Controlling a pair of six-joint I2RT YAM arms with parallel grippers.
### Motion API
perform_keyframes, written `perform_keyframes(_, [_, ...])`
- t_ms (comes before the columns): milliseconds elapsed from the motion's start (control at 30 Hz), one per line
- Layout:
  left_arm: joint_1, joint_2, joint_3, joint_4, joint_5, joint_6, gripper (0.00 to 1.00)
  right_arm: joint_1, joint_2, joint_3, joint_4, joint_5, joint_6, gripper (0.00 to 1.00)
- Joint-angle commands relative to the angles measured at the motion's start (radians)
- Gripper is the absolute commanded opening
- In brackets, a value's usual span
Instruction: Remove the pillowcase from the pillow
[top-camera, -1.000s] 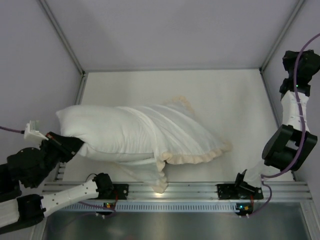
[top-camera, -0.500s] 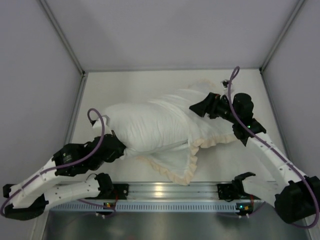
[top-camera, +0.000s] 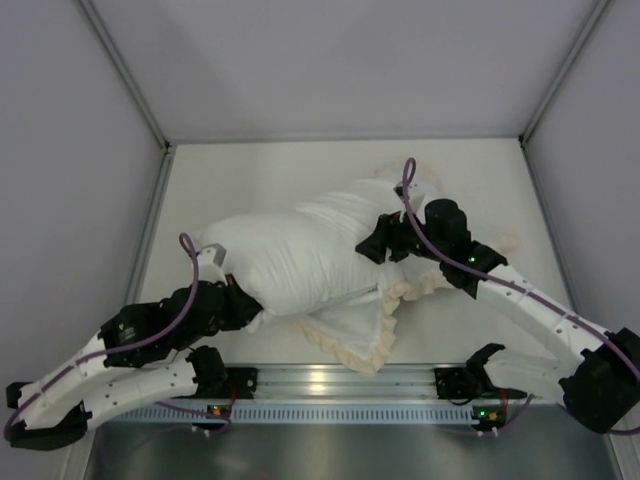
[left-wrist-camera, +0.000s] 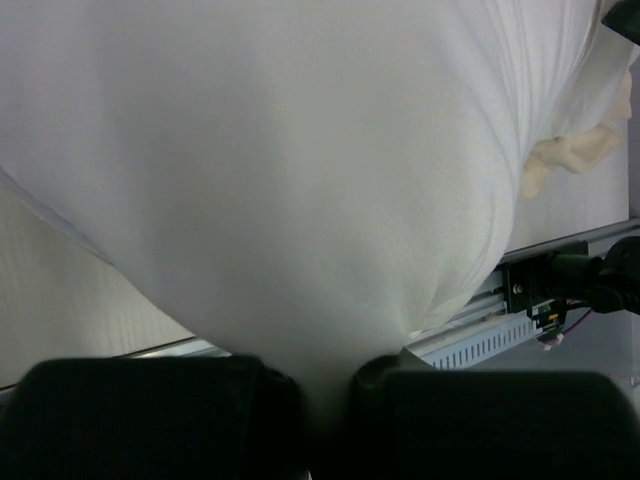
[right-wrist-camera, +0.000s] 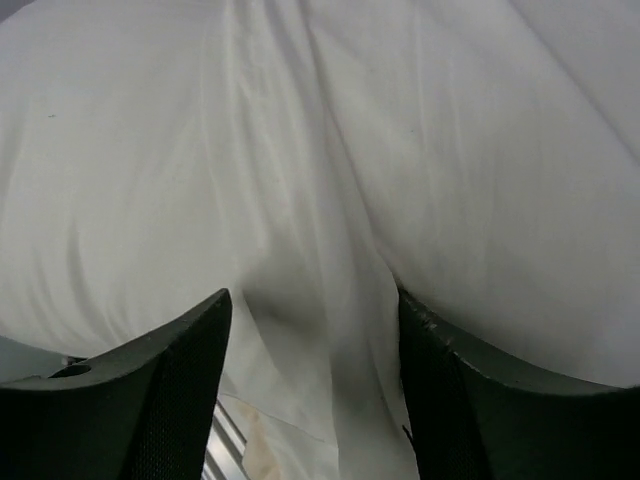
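Observation:
The plump white pillow (top-camera: 270, 258) lies across the table, its bare left end pinched in my left gripper (top-camera: 243, 303), which is shut on it. In the left wrist view white pillow fabric (left-wrist-camera: 300, 180) bunches down between the dark fingers (left-wrist-camera: 150, 420). The pillowcase (top-camera: 345, 215), white face up with a cream ruffle, covers the pillow's right part, and one ruffled flap (top-camera: 355, 340) spills toward the front. My right gripper (top-camera: 372, 240) stands open on top of the pillowcase. Creased pillowcase cloth (right-wrist-camera: 330, 200) lies between its spread fingers (right-wrist-camera: 170, 390), touching them but not pinched.
An aluminium rail (top-camera: 320, 380) with both arm bases runs along the near edge. Grey walls and frame posts (top-camera: 150, 170) close in the white table (top-camera: 480, 180) on three sides. The cream ruffle (left-wrist-camera: 570, 160) and the rail (left-wrist-camera: 520, 330) show in the left wrist view.
My right arm swung in from the right wall, opened, and came down on the pillowcase, then shifted left. The left gripper kept its hold and carried the pillow's end rightward.

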Motion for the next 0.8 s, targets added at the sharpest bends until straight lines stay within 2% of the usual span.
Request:
perform_keyframes(0, [-0.004, 0.050, 0.005, 0.169, 0.089, 0.038, 0.00, 0.037, 0.057, 0.028, 0.033, 0.099, -0.042, 0.61])
perform_keyframes(33, [-0.004, 0.055, 0.006, 0.172, 0.100, 0.042, 0.00, 0.053, 0.082, 0.035, 0.026, 0.173, -0.056, 0.54])
perform_keyframes(67, [-0.004, 0.055, 0.008, 0.175, 0.105, 0.050, 0.00, 0.066, 0.091, 0.042, 0.015, 0.226, -0.067, 0.29])
perform_keyframes(100, [-0.004, 0.055, 0.009, 0.171, 0.113, 0.053, 0.00, 0.092, 0.108, 0.057, 0.001, 0.278, -0.073, 0.16])
perform_keyframes(133, [-0.004, 0.048, 0.012, 0.171, 0.117, 0.056, 0.00, 0.099, 0.116, 0.060, -0.020, 0.372, -0.068, 0.04])
perform_keyframes(167, [-0.004, 0.035, 0.012, 0.169, 0.123, 0.059, 0.00, 0.099, 0.117, 0.059, -0.022, 0.416, -0.062, 0.00])
perform_keyframes(300, [-0.004, -0.024, 0.012, 0.160, 0.132, 0.053, 0.00, 0.099, 0.107, 0.046, -0.030, 0.608, -0.035, 0.00])
perform_keyframes(367, [-0.004, -0.063, 0.014, 0.149, 0.137, 0.044, 0.00, 0.096, 0.105, 0.052, -0.036, 0.750, -0.030, 0.00])
perform_keyframes(433, [-0.004, -0.089, 0.014, 0.146, 0.158, 0.053, 0.00, 0.055, 0.123, 0.078, -0.037, 0.827, -0.027, 0.00])
perform_keyframes(567, [-0.004, -0.151, 0.049, 0.097, 0.153, 0.087, 0.00, -0.111, 0.208, 0.155, -0.050, 0.875, -0.031, 0.00])
perform_keyframes(667, [-0.004, -0.156, 0.130, -0.004, 0.085, 0.095, 0.00, -0.344, 0.312, 0.230, -0.048, 0.899, -0.053, 0.00])
perform_keyframes(733, [-0.004, -0.157, 0.182, -0.032, 0.068, 0.102, 0.00, -0.430, 0.387, 0.282, -0.042, 0.932, -0.062, 0.00])
perform_keyframes(767, [-0.004, -0.159, 0.198, -0.052, 0.056, 0.104, 0.00, -0.515, 0.409, 0.296, -0.042, 0.930, -0.059, 0.00])
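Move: The pillowcase fold between the right hand's open fingers lies about 2 cm ahead and 3 cm below it. The case's near ruffled hem is roughly 10 cm back, 6 cm to the right and 10 cm lower; the pillow's bulging middle is some 20 cm left, level fore-and-aft, 4 cm lower. From the left hand, already gripping the pillow corner, that fold lies about 18 cm ahead and 30 cm right, at roughly its height. Right fingers pinch the fold and drag it about 20 cm forward-right; left keeps the pillow corner, rising slightly. ##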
